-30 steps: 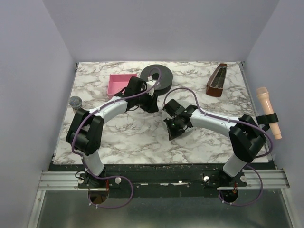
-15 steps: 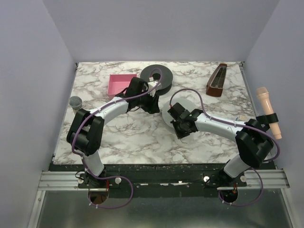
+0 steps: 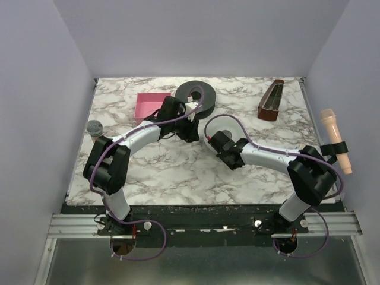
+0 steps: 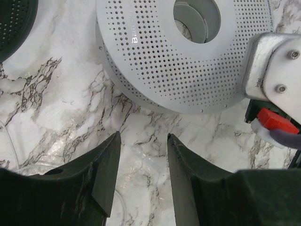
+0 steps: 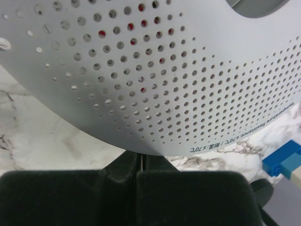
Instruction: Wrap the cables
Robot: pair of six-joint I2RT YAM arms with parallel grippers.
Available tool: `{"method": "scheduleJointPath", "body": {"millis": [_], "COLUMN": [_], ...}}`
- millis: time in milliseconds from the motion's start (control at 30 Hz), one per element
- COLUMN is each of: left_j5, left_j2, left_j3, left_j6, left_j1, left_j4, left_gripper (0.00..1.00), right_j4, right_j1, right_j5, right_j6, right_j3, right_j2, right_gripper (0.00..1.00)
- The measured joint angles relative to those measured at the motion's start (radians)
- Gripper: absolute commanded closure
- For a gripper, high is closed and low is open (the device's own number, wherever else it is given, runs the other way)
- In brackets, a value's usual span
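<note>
A grey perforated spool (image 4: 188, 61) lies on the marble table between the two grippers. In the top view much of it (image 3: 208, 138) shows beside my right gripper. Dark-red wire (image 5: 141, 7) shows through the holes of the spool (image 5: 164, 89) in the right wrist view; no loose cable end is visible. My right gripper (image 5: 140, 153) is shut, its tips tucked under the spool's rim; it lies at the spool (image 3: 216, 139) in the top view. My left gripper (image 4: 143, 136) is open and empty over bare table just beside the spool, also seen in the top view (image 3: 191, 132).
A black spool (image 3: 196, 98) and a pink tray (image 3: 148, 105) stand behind the left gripper. A brown metronome (image 3: 271, 101) is at the back right. A grey microphone (image 3: 95, 127) lies at the left edge and a beige one (image 3: 336, 139) at the right edge. A thin pale wire (image 4: 9, 141) curls beside the left fingers.
My right gripper has moved back and right from the table's middle to the grey spool, which it now partly covers. The left arm has not moved.
</note>
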Motion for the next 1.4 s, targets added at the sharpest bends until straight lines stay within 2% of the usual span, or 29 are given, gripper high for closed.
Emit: {"method": "scheduleJointPath", "body": {"millis": [133,433,567,667,733,867,1067,1300,1400], "left_j5": [0.000,0.000,0.000,0.000,0.000,0.000,0.000,-0.008,-0.012], "left_j2": [0.001,0.041,0.055,0.055,0.055,0.056,0.056,0.066,0.079], "left_j3": [0.013,0.056,0.073,0.083,0.086,0.086,0.086,0.087,0.090], "left_j6": [0.007,0.014,0.015,0.017,0.019,0.026,0.035,0.039,0.039], "left_j1": [-0.002,-0.002,-0.002,-0.002,-0.002,-0.002,-0.002,-0.002,-0.002], "left_j4": [-0.015,-0.029,-0.034,-0.037,-0.037,-0.043,-0.046,-0.047,-0.049], "left_gripper": [0.48,0.48,0.48,0.48,0.48,0.48,0.48,0.48,0.48], "right_j4": [0.050,0.069,0.068,0.089,0.117,0.171,0.196,0.184,0.184], "right_j1": [-0.009,-0.124,-0.136,-0.136,-0.136,-0.138,-0.165,-0.176,-0.176], "right_j5": [0.006,-0.090,-0.042,0.006,0.039,0.094,0.100,-0.100,-0.203], "right_j6": [-0.052,0.002,-0.055,-0.131,-0.181,-0.245,-0.224,-0.140,-0.126], "right_j3": [-0.033,-0.040,-0.012,-0.011,-0.019,-0.027,-0.037,-0.055,-0.055], "right_j2": [-0.014,-0.065,-0.022,0.004,0.017,0.042,0.005,-0.217,-0.266], "right_gripper": [0.99,0.97,0.84,0.63,0.56,0.55,0.55,0.54,0.50]}}
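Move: The white reel's middle lies about 11 cm ahead of the right gripper and 2 cm to its left, roughly level; the shut fingertips are already tucked at its near rim, beneath the upper flange. From the same gripper the dark reel stands some 27 cm ahead and 13 cm left, and the brown box some 25 cm ahead and 17 cm right. For the left gripper, the white reel is about 13 cm right, 2 cm ahead and 6 cm below. Run the right gripper's shut fingertips forward and rightward, nearly level, from the white reel's near rim, about 6 cm forward and 5 cm right, opening them to nearly half on the way. Then lift clear some 6 cm, swinging back left as far as you went right and slightly back, rolling and pitching the wrist so the tips point more outward. ##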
